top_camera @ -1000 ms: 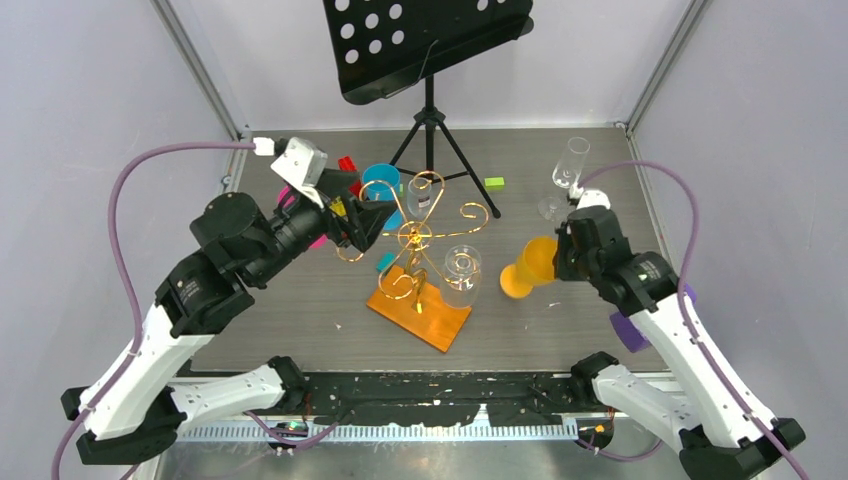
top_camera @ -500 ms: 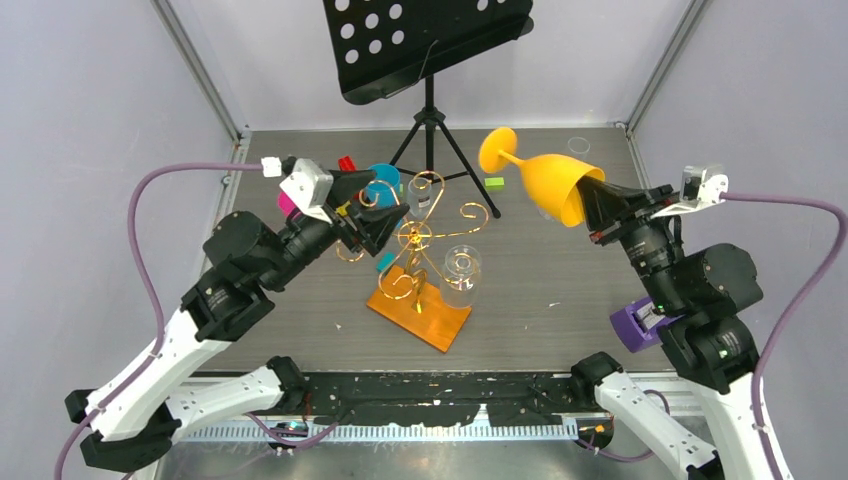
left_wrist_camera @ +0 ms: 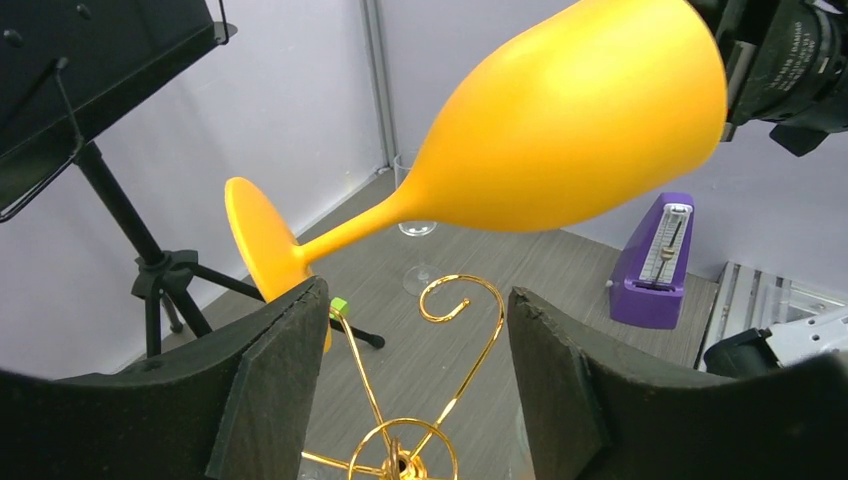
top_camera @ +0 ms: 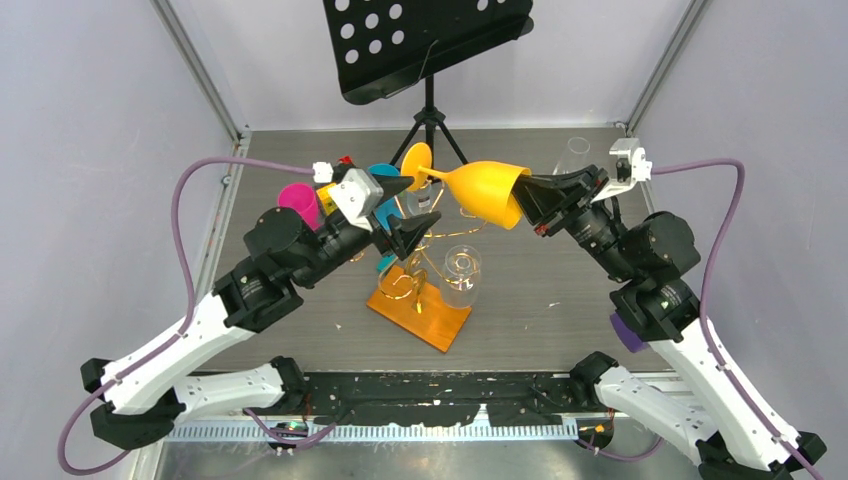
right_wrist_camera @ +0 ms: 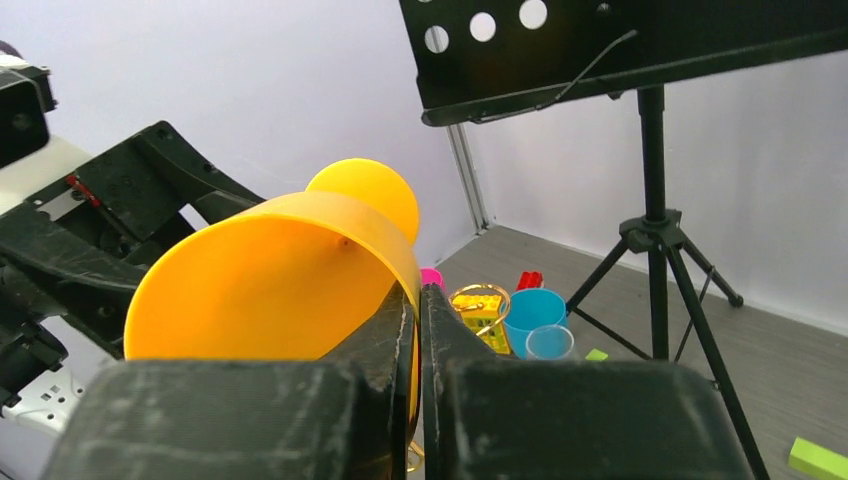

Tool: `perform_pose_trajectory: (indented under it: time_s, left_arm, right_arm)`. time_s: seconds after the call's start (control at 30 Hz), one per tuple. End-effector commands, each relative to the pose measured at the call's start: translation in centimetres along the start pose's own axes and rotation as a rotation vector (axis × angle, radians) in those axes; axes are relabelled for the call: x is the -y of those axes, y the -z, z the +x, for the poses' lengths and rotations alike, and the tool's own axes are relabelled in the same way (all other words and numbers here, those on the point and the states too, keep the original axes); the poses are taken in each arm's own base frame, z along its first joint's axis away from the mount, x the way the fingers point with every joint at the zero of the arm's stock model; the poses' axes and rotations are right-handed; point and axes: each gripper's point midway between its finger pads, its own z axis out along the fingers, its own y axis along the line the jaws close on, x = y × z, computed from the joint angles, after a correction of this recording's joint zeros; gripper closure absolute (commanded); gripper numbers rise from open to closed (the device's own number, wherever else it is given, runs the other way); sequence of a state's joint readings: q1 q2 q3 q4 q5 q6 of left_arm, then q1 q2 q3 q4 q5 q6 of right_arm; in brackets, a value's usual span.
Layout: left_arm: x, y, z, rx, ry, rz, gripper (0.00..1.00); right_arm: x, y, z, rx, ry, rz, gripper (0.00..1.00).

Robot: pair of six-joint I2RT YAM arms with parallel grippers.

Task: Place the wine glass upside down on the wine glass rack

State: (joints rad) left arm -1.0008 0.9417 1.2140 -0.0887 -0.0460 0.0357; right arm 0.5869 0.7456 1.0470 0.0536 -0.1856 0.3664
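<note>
The orange wine glass (top_camera: pixel 482 190) lies sideways in the air above the rack, with its foot pointing left. My right gripper (top_camera: pixel 527 204) is shut on its rim, one finger inside the bowl (right_wrist_camera: pixel 270 280) and one outside. The wine glass rack has gold wire loops (top_camera: pixel 412 272) on an orange base (top_camera: pixel 440 322). My left gripper (top_camera: pixel 411 205) is open just above the rack's top, below the glass's stem and foot. In the left wrist view the glass (left_wrist_camera: pixel 570 130) hangs over the open fingers (left_wrist_camera: pixel 275 390), and a gold curl (left_wrist_camera: pixel 462 277) shows between them.
A clear glass (top_camera: pixel 462 270) is at the rack's right side. The black music stand (top_camera: pixel 430 40) rises behind on its tripod. A blue cup (top_camera: pixel 383 175) and pink cup (top_camera: pixel 298 200) stand at the back left. A clear flute (top_camera: pixel 572 155) and purple metronome (left_wrist_camera: pixel 660 265) are on the right.
My right arm has swung the orange glass left and up over the rack. My left gripper has moved right toward the rack's top, its jaws narrowing slightly.
</note>
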Motion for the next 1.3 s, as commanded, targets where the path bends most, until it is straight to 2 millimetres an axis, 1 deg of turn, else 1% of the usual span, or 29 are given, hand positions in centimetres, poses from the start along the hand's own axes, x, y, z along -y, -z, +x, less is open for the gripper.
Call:
perform_pose_trajectory:
  time_s: [0.0,0.1,0.17,0.27,0.33,0.47,0.6,0.67,0.8,0.9,0.97,1.0,1.03,1.07,1.1,1.17,1.2,1.27]
  left_arm:
    - [-1.7,-0.7,-3.5,0.095,-0.025,-0.086,0.36]
    - [-2.5,-1.1,-3.0,0.068,-0.03,-0.134,0.42]
    - [-3.0,-1.1,-2.8,0.062,-0.031,-0.164,0.43]
    - [-3.6,-0.9,-2.8,0.058,-0.038,-0.196,0.44]
    - [-3.8,-0.9,-2.8,0.059,-0.038,-0.205,0.43]
    - [-3.9,-0.9,-2.6,0.052,-0.038,-0.213,0.39]
    - [-3.8,-1.1,-2.0,0.035,-0.038,-0.209,0.34]
    - [-3.7,-1.2,-1.9,0.033,-0.036,-0.204,0.32]
    - [-3.6,-1.2,-1.8,0.031,-0.036,-0.201,0.3]
    - [-3.6,-1.3,-1.6,0.024,-0.041,-0.199,0.3]
    - [-3.5,-1.3,-1.5,0.021,-0.041,-0.191,0.35]
    - [-3.4,-1.3,-1.4,0.017,-0.04,-0.185,0.42]
    - [-3.2,-1.4,-1.3,0.015,-0.038,-0.176,0.57]
    - [-3.1,-1.4,-1.1,0.009,-0.035,-0.17,0.65]
    - [-2.9,-1.4,-1.1,0.008,-0.03,-0.16,0.78]
    - [-2.6,-1.5,-1.0,0.007,-0.026,-0.142,0.98]
    - [-2.3,-1.5,-1.0,0.004,-0.024,-0.129,1.0]
    - [-1.9,-1.5,-1.0,0.005,-0.023,-0.107,1.0]
  right_arm:
    - [-3.0,0.9,-3.5,0.129,0.054,-0.118,0.95]
    - [-3.0,1.5,-3.2,0.144,0.063,-0.128,0.95]
    - [-3.1,1.8,-2.8,0.144,0.073,-0.134,0.95]
    - [-3.1,2.1,-2.2,0.133,0.09,-0.148,0.95]
    - [-3.3,2.5,-2.2,0.143,0.103,-0.161,0.95]
    - [-3.3,3.5,-2.9,0.205,0.125,-0.159,0.95]
    - [-3.6,5.0,-4.5,0.29,0.152,-0.155,0.95]
    - [-3.7,5.4,-5.1,0.313,0.168,-0.15,0.95]
    - [-3.9,5.8,-5.4,0.325,0.19,-0.158,0.95]
    - [-4.5,5.9,-5.6,0.332,0.189,-0.19,0.95]
    - [-4.9,6.0,-5.7,0.342,0.187,-0.21,0.95]
    - [-5.0,6.1,-5.8,0.352,0.186,-0.218,0.95]
    - [-5.2,6.1,-5.9,0.358,0.182,-0.225,0.95]
    - [-5.2,6.1,-5.9,0.359,0.18,-0.228,0.95]
    - [-5.3,6.1,-5.9,0.359,0.178,-0.235,0.95]
    - [-5.4,6.1,-5.9,0.358,0.178,-0.241,0.95]
    - [-5.4,6.1,-5.7,0.355,0.177,-0.241,0.95]
    - [-5.2,6.0,-5.6,0.351,0.178,-0.233,0.94]
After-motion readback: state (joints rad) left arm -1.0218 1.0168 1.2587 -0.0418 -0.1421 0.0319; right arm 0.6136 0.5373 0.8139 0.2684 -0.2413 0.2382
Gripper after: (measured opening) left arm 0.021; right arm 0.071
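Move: The yellow wine glass hangs from the right hand by its bowl rim, and its foot disc lies about 5 cm ahead of the left hand's open fingers, 1 cm to their left and at their height. The rack's hub is straight below the left hand, some 13 cm down; the clear glass on the rack is 4 cm back, 6 cm right and 18 cm down. From the right hand, the left fingers are about 13 cm left and 1 cm back. Keeping its pinch on the bowl rim, the right hand draws the yellow glass back about 5 cm and 2 cm to its right, dipping briefly on the way, while its fingers tip up some 15 degrees to bring the foot to the left hand. The left hand eases about 3 cm forward above the rack, turning slightly counter-clockwise with its fingers still open, then slips a little back and right as they shut and pinch the foot disc. ##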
